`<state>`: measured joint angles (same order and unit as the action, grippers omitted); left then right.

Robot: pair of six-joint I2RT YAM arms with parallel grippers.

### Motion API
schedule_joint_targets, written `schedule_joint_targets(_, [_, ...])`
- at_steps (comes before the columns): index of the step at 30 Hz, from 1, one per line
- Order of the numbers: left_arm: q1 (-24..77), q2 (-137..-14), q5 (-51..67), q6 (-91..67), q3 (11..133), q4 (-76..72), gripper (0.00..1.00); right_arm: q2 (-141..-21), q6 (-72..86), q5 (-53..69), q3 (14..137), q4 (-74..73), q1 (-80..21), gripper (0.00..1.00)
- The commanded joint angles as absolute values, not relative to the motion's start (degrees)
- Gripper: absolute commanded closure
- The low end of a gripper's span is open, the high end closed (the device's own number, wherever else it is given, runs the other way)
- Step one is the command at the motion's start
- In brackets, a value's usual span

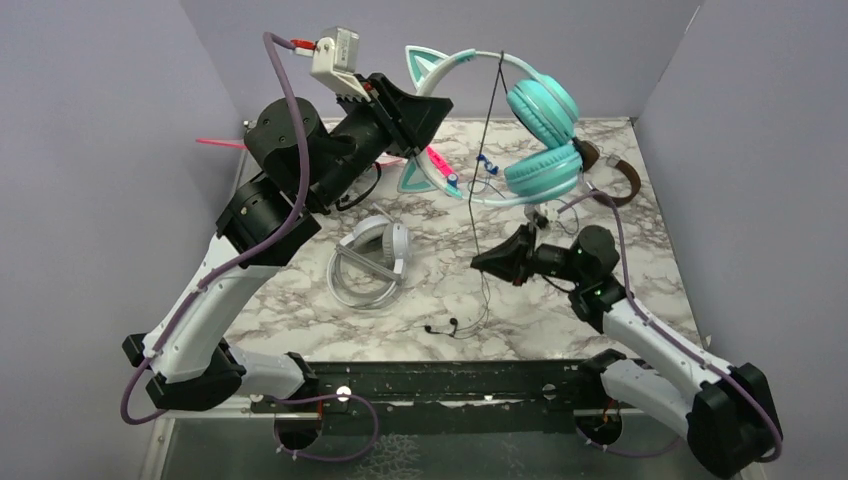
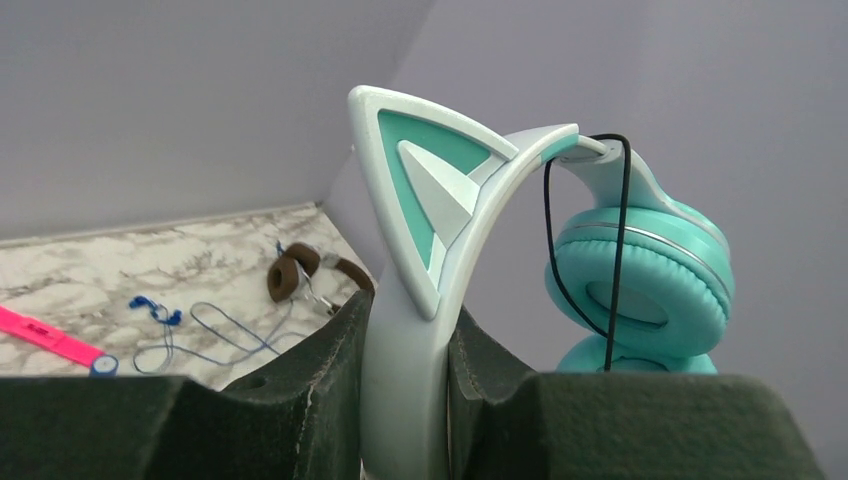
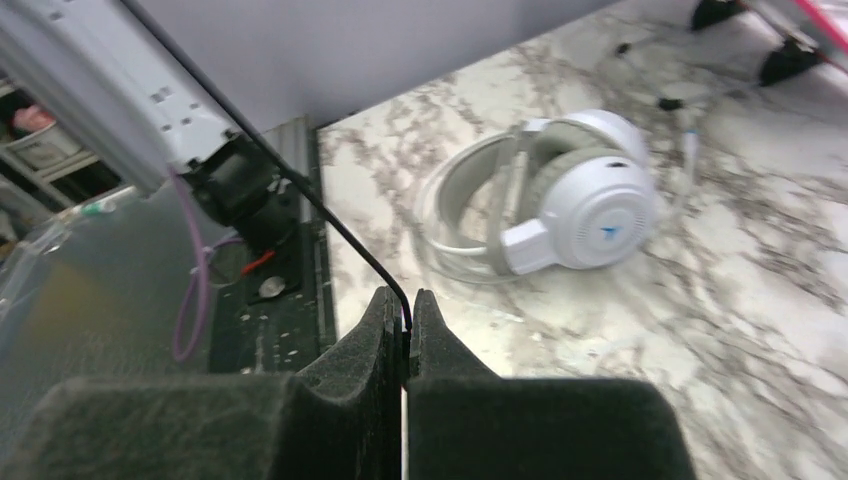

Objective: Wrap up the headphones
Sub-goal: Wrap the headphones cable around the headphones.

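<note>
My left gripper [image 1: 425, 105] is raised high at the back, shut on the headband [image 2: 405, 380] of the teal cat-ear headphones [image 1: 540, 110]. Their cups [image 2: 640, 290] hang to the right. Their black cord [image 1: 490, 150] is looped over the headband and drops straight down. Lower, over the table's middle, my right gripper [image 1: 480, 262] is shut on that cord [image 3: 340, 225]. The cord's end [image 1: 440, 327] trails on the marble. White-grey headphones [image 1: 375, 255] with a blue logo [image 3: 608, 231] lie flat on the table. Brown headphones [image 1: 620, 180] lie at the back right.
A pink strap [image 1: 437, 165] and thin blue earbuds [image 1: 485, 165] lie on the marble table [image 1: 660, 290] under the raised set. Lilac walls [image 1: 740, 150] close in the back and both sides. A black rail [image 1: 450, 385] runs along the near edge.
</note>
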<state>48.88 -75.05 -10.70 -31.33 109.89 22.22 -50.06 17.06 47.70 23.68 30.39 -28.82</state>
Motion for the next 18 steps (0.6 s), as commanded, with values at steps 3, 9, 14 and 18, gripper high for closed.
schedule_joint_targets(3, [48.9,-67.0,6.0,-33.5,108.0,27.3,1.0,-56.1,20.0,63.1,28.6,32.5,-14.4,1.0])
schedule_joint_targets(9, [48.9,-62.5,19.7,-26.3,96.7,35.5,1.0,-58.8,15.0,61.4,41.3,12.1,-8.1,1.0])
schedule_joint_targets(14, [48.9,-61.3,21.5,-16.2,91.3,43.7,1.0,-61.0,13.0,62.3,50.4,1.8,-7.9,0.99])
schedule_joint_targets(18, [48.9,-62.5,12.2,-7.4,90.5,50.7,1.0,-62.2,9.7,60.8,58.0,-10.5,-7.9,0.99])
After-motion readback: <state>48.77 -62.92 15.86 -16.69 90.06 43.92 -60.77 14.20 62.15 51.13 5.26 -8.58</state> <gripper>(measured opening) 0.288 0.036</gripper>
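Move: Above and ahead of the right fingers, which already pinch the black cable, hangs the middle of the cat-ear headphones, about 10 cm farther out, 1 cm to the right and some 34 cm up. From that hand, the white headphones lie 7 cm ahead, 20 cm left and 19 cm down; the earbuds 9 cm back, 5 cm left and 22 cm down. From the left hand, gripping the headband, the pinched cable is 7 cm back, 7 cm right and 34 cm below. Swinging the cat-ear headphones down towards the pinched cable, the left hand goes back about 9 cm and sinks some 17 cm, mostly down by the end, rolling its left side up and turning clockwise. The right hand carries the cable forward and right, then up, to the far side of the headphones. Both keep their grips. ##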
